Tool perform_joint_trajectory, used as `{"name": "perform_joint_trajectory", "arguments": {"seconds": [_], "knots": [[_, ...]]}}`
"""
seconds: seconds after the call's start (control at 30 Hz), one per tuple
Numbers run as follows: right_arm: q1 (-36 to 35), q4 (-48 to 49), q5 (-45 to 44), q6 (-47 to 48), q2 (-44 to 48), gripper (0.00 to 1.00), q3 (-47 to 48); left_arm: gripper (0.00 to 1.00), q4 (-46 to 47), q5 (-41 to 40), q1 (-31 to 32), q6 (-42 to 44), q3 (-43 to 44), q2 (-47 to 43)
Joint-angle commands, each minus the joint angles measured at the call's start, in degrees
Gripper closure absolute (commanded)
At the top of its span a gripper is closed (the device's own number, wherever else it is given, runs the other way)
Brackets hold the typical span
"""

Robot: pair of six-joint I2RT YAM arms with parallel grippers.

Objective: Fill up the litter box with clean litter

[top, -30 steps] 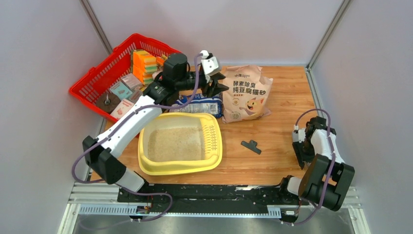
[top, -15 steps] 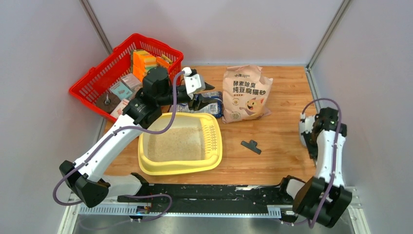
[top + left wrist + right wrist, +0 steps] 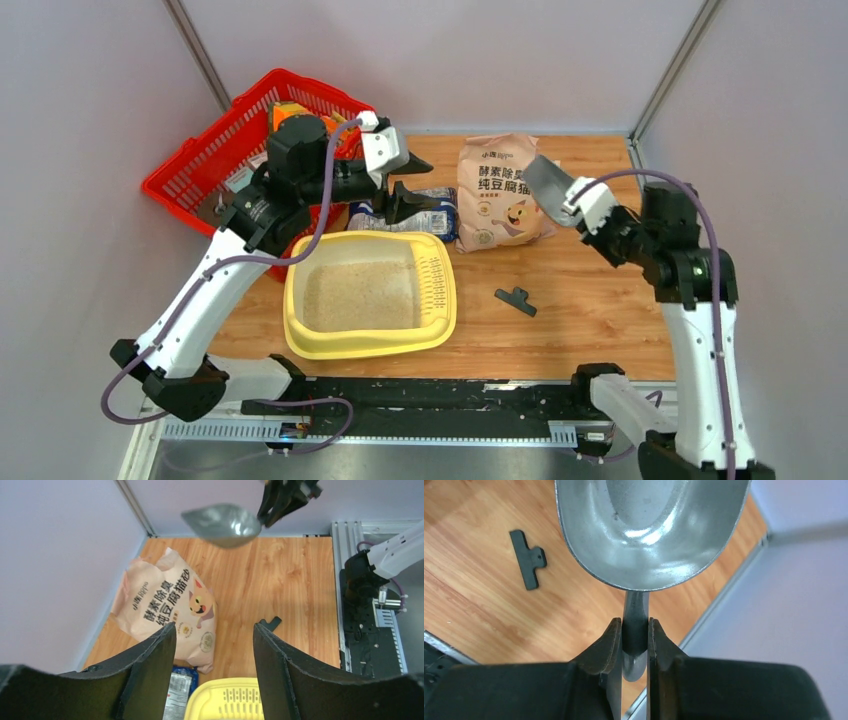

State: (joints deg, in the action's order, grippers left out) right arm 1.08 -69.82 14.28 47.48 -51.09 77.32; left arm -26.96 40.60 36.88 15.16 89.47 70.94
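The pale-yellow litter box [image 3: 438, 330] lies left of centre with a shallow layer of beige clean litter [image 3: 360, 295] inside. Its slotted rim [image 3: 225, 700] shows at the bottom of the left wrist view. The tan litter bag [image 3: 497, 195] lies behind it. My left gripper [image 3: 413, 185] hangs open above the box's far edge, nothing between its fingers [image 3: 150, 670]. My right gripper [image 3: 573, 206] is shut on the handle [image 3: 635, 625] of an empty metal scoop [image 3: 545, 180], held in the air over the tan bag's right side. The scoop's bowl [image 3: 649, 530] is bare.
A blue-and-white printed bag [image 3: 412, 217] lies between the box and the tan bag. A red mesh basket [image 3: 200, 160] of packets stands at the back left. A black clip [image 3: 516, 299] lies on the wood right of the box. Grey walls close in on three sides.
My right arm has risen from the right edge and swung left over the tan bag, the scoop now showing in its jaws. My left gripper has drawn back leftward and opened slightly wider.
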Motion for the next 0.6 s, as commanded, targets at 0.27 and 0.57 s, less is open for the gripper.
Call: {"name": "perform_joint_trajectory", "arguments": {"seconds": [0.27, 0.57], "knots": [[-30.69, 16.03, -3.29, 18.23, -16.76, 1.0, 9.26, 0.34, -8.82, -3.77, 0.12, -7.69, 11.25, 7.02], [-38.52, 17.88, -6.64, 23.8, -16.5, 1.0, 8.63, 0.37, -23.37, -7.2, 0.21, 13.82, 18.99, 11.59]]}}
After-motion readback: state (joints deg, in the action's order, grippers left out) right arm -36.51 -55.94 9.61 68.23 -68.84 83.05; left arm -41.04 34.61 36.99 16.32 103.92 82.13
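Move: The metal scoop is already in the right fingers. Its bowl lies about 24 cm to the right of the open left gripper, 6 cm ahead and some 15 cm lower. From the right hand, the left gripper is some 27 cm left, level fore-and-aft, and 13 cm up. The litter bag is 12 cm ahead and 15 cm left, its middle 18 cm down. The clip is 5 cm back, 15 cm left and 27 cm down. The scoop, still pinched by its handle, is swept about 18 cm left across the near side of the litter bag towards the open left fingers, going some 6 cm forward early on, as the right hand swings counter-clockwise nearly 50 degrees and its tip lifts a little. The left hand, staying open, bobs up 3 cm, then sinks past its starting height while easing 4 cm forward. ##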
